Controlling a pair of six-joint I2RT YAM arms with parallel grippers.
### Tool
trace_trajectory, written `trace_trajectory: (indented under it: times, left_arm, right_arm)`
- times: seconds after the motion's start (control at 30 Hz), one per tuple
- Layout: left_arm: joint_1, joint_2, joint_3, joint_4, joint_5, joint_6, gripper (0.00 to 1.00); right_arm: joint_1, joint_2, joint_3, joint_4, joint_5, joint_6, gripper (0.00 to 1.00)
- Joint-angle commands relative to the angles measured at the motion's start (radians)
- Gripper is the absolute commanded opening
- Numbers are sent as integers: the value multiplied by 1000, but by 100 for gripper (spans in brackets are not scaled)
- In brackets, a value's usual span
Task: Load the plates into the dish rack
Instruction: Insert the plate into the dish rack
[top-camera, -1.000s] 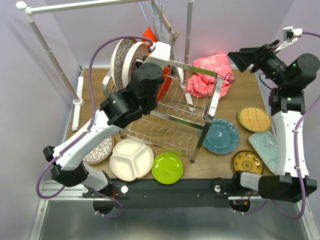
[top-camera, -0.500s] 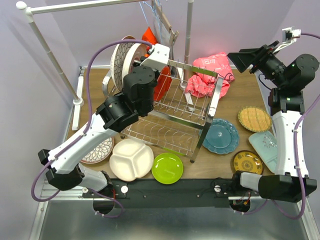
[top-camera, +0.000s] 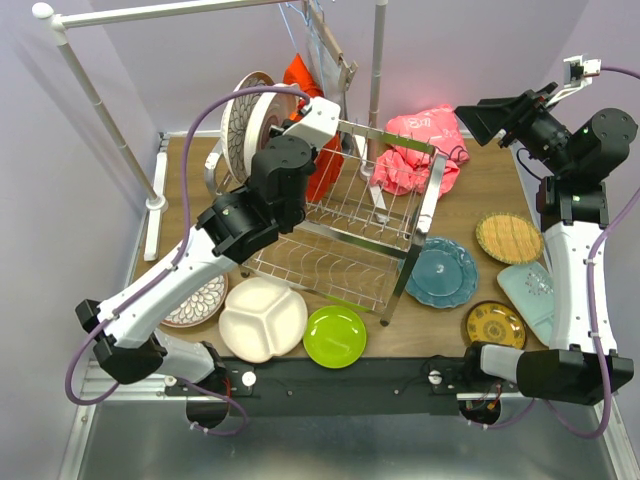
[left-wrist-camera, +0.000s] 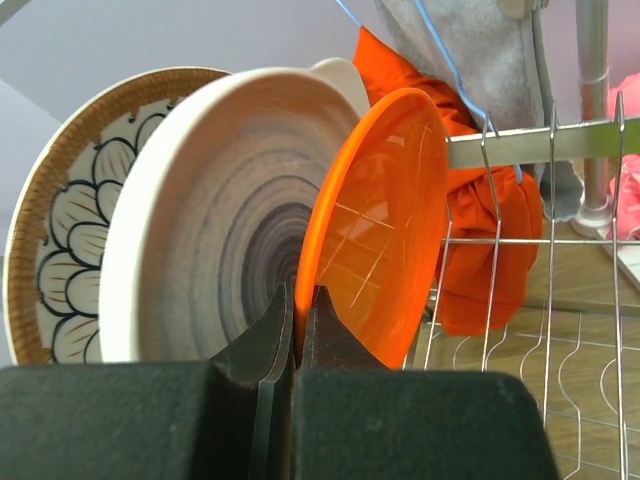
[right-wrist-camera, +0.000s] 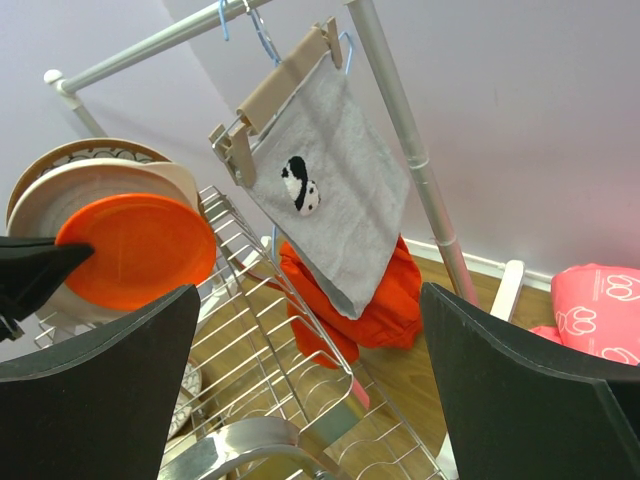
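The steel dish rack (top-camera: 425, 205) stands mid-table. At the left end of its upper tier stand three plates on edge: a brown-rimmed floral one (left-wrist-camera: 60, 260), a grey-ringed white one (left-wrist-camera: 220, 230) and an orange one (left-wrist-camera: 385, 210). My left gripper (left-wrist-camera: 298, 310) is shut on the orange plate's lower rim; seen from above, the left gripper (top-camera: 288, 112) is by that stack. My right gripper (right-wrist-camera: 310, 290) hangs open and empty, high at the back right (top-camera: 480, 118). On the table lie a white divided plate (top-camera: 263, 318), a lime green plate (top-camera: 335, 336), a teal plate (top-camera: 441, 272) and several more.
A white-poled clothes rail (top-camera: 100, 110) crosses the back, with a grey towel (right-wrist-camera: 320, 190) clipped to a hanger. An orange-red cloth (top-camera: 325, 170) lies behind the rack and a pink cloth (top-camera: 420, 150) at the back right. Plates also lie along the right edge (top-camera: 509, 237).
My left arm's elbow has swung left and its wrist has shifted a little, still gripping the orange plate. The right arm has barely moved.
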Motion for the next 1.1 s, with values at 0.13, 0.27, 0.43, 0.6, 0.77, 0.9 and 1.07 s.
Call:
trace_trajectory:
  times: [0.13,0.27,0.43,0.6,0.77,0.9,1.07]
  left_arm:
    - [19,-35,-41,32,32,18,0]
    - [20,-38,-52,26,40,10,0]
    - [20,-35,-49,14,29,-8,5]
    - [20,-27,-21,-3,18,-22,22]
    - [20,-15,25,-27,3,-36,33]
    - [20,-3,68,-41,4,-50,38]
    - [20,-3,141,-50,27,-71,40]
  right_arm:
    - [-4,-16,-14,-18,16,5,100]
    - [-4,-14,-13,-18,16,5,100]
    - [-5,-13,-13,-18,16,2,100]
    - [-5,-16,-14,-19,14,0,100]
    - [-5,-16,-16,-19,10,0,100]
    - [-7,-16,-14,-21,10,0,100]
    - [-5,-19,-19,-22,8,-3,100]
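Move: The left hand grips the near edge of the orange plate, with its slot in the dish rack about 7 cm ahead and some 7 cm below the fingers. The white plate stands about 4 cm left and 6 cm ahead of the hand, the patterned plate about 8 cm left and 8 cm ahead; the orange cloth hangs about 15 cm ahead and 5 cm right. From the idle right hand, the slot lies roughly 35 cm left, 5 cm ahead and 8 cm lower. Down by about 1.5 cm, the left hand lowers the gripped orange plate into the rack beside the white plate and holds there. The fingers then open a bit under halfway, letting go of the rim, and the hand rises some 3.5 cm, drifting slightly left while its left side dips about 5 degrees. ##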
